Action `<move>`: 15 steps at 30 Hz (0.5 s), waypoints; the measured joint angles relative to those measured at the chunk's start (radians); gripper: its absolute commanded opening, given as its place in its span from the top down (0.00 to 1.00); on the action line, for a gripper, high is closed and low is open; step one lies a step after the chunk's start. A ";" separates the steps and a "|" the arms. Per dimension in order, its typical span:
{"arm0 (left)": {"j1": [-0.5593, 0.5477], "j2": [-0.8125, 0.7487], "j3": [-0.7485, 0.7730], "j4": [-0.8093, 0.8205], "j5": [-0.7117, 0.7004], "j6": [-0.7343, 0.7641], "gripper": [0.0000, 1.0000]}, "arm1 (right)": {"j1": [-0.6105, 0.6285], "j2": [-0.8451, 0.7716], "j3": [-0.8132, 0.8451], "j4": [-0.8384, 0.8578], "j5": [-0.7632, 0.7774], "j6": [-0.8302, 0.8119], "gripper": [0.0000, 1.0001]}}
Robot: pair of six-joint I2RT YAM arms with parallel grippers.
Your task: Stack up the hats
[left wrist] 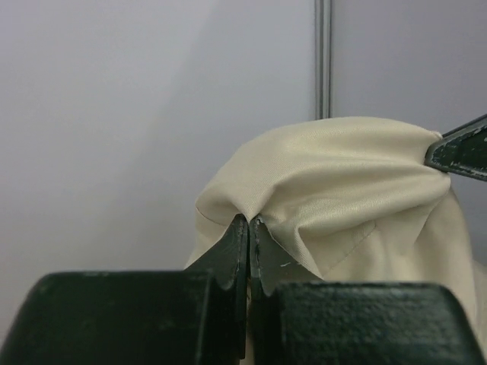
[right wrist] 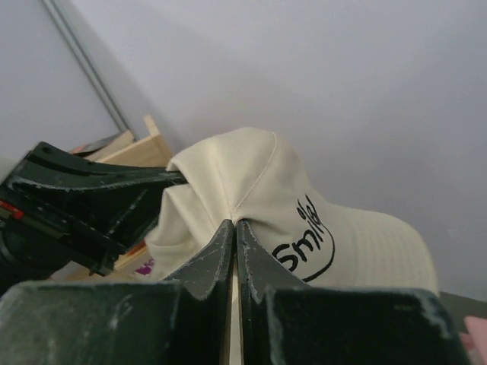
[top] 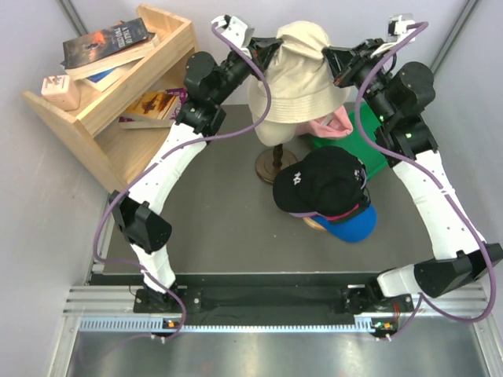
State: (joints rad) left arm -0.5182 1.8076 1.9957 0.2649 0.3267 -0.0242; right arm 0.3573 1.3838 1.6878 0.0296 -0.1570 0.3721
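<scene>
A cream bucket hat [top: 302,75] with black "Smile" lettering [right wrist: 308,236] hangs high at the back of the table, held from both sides. My left gripper [top: 271,52] is shut on a pinch of its crown fabric [left wrist: 247,220]. My right gripper [top: 334,59] is shut on the opposite side of the crown [right wrist: 234,222]. Below, a black cap with a white logo [top: 322,179] lies on top of a blue cap [top: 354,225], with a magenta edge [top: 342,214] between them. A light pink cap [top: 332,124] peeks out under the cream hat's brim.
A round wooden knob stand [top: 277,162] rises beneath the cream hat. A green mat [top: 369,141] lies at the right rear. A wooden shelf [top: 118,78] with books fills the back left corner. Grey walls close in on both sides.
</scene>
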 measured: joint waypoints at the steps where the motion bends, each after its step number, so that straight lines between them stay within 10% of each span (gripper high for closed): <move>1: 0.004 0.011 0.004 -0.004 0.002 -0.003 1.00 | -0.010 0.000 -0.011 0.003 -0.002 0.006 1.00; 6: 0.007 0.028 0.007 -0.029 0.010 -0.008 1.00 | -0.097 0.005 -0.121 0.022 -0.068 0.053 0.44; 15: 0.033 0.025 -0.011 -0.058 0.019 -0.011 0.93 | -0.211 -0.002 -0.400 0.147 -0.184 0.159 0.25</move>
State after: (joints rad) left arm -0.4850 1.8324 1.9846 0.2066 0.3462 -0.0349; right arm 0.1467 1.3815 1.2877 0.1764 -0.3408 0.5312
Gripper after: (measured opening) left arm 0.013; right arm 0.718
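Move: Both hands pinch the cream bucket hat by its crown over the mannequin head. The head's middle lies about 5 cm ahead of the left hand, 4 cm to its right and 20 cm below. From the right hand it is some 10 cm ahead, 7 cm left and 20 cm down. The cap stack sits about 5 cm back and 5 cm right of the right hand, 35 cm lower; the pink hat is some 17 cm ahead, 8 cm right, 46 cm down. The right hand first eases forward and down with its grip shut, then opens wide to let go of the bucket hat's crown and keeps dropping, about 15 cm in all and some 5 cm each forward and to the right, its fingers tipping down nearly 20 degrees beside the brim. The left hand keeps its pinch on the other side of the crown and lowers it about 3 cm, with a little forward, over the mannequin head. ##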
